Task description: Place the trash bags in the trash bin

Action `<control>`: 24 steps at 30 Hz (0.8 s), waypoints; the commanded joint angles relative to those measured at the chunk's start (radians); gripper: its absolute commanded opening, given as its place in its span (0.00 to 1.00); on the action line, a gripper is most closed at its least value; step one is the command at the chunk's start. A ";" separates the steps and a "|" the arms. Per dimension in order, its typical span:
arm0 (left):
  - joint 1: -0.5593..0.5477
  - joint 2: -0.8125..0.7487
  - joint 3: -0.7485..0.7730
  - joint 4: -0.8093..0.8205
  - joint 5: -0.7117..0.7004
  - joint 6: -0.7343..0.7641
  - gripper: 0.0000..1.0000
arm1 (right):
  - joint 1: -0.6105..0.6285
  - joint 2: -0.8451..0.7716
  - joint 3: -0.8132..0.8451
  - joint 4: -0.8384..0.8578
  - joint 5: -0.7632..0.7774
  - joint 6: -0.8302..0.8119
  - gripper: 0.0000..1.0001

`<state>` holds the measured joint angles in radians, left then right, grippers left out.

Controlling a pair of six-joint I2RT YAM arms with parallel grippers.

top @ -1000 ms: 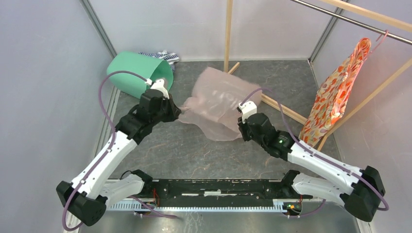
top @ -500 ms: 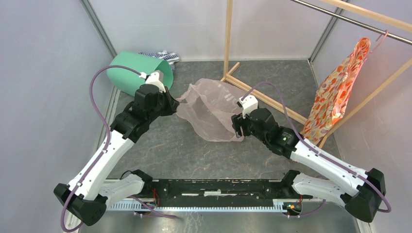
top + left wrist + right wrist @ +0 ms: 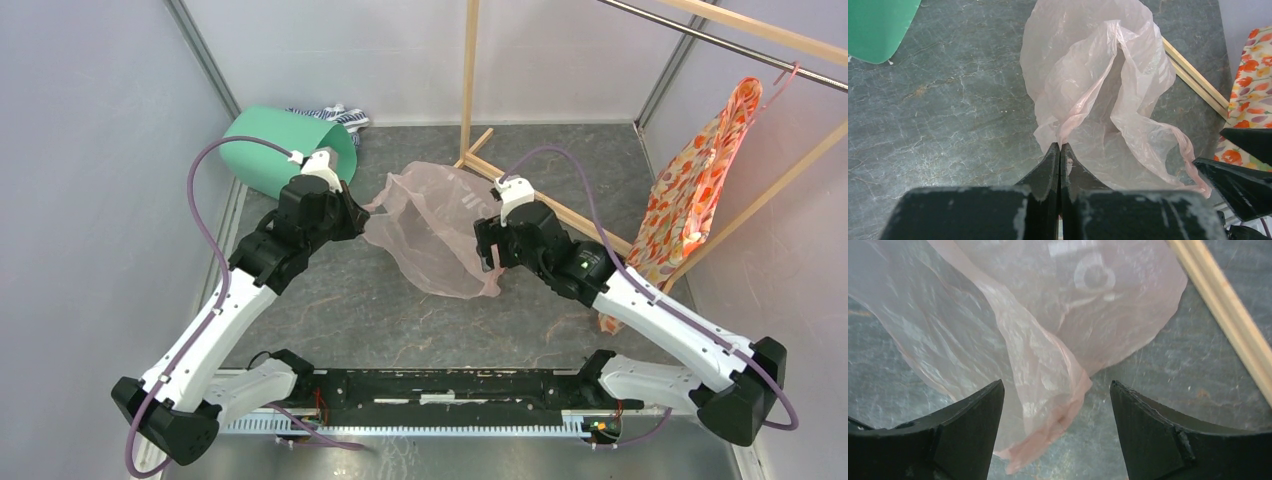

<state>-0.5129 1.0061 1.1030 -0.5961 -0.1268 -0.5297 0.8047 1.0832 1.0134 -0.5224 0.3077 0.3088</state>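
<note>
The pale pink translucent trash bag [image 3: 432, 228] lies crumpled on the dark floor between the two arms. My left gripper [image 3: 1060, 147] is shut on a pinched fold at the bag's left edge [image 3: 1083, 75]. My right gripper [image 3: 1057, 387] stands open over the bag's right side; a loose pink flap [image 3: 1048, 390] hangs between its fingers [image 3: 973, 415] without being gripped. The mint-green trash bin [image 3: 283, 145] lies tipped at the back left, just beyond the left gripper [image 3: 356, 222]; a corner of it [image 3: 878, 25] shows in the left wrist view.
A wooden rack post [image 3: 469, 75] and its floor rail [image 3: 560, 215] stand behind and right of the bag. An orange floral garment [image 3: 695, 190] hangs at right. A blue-white striped cloth [image 3: 335, 114] lies behind the bin.
My right gripper has opened and let go of the bag, which has slumped from a stretched sheet into a crumpled heap. The left gripper, still shut on the bag, rose slightly.
</note>
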 commanded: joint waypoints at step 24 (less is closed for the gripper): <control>0.000 0.103 0.517 0.104 0.062 0.091 0.02 | -0.082 0.195 0.833 -0.083 -0.130 -0.118 0.00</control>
<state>-0.5129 1.0904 1.2896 -0.6365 -0.1173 -0.5175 0.7254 1.2148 1.2701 -0.6449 0.1127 0.3801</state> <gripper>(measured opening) 0.032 0.009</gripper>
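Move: The bag's free near-right edge hangs below the right hand, about 4 cm back and 7 cm down, roughly in line sideways. From that hand the wooden bar's middle is some 9 cm ahead and 16 cm right, down on the table; the trash bin is about 17 cm ahead, 35 cm left and 12 cm lower. The left hand, still gripping the other side, has the free edge 20 cm to its right, 9 cm back and 12 cm lower. The right fingers pinch the trash bag's loose edge: the open hand sinks about 9 cm and draws back some 4 cm, tipping down about 15 degrees, then shuts on the film. It swings up about 13 cm and forward 5 cm, a little to the left; the left hand keeps its grip and joins in at the very end with a 5 cm lift. ##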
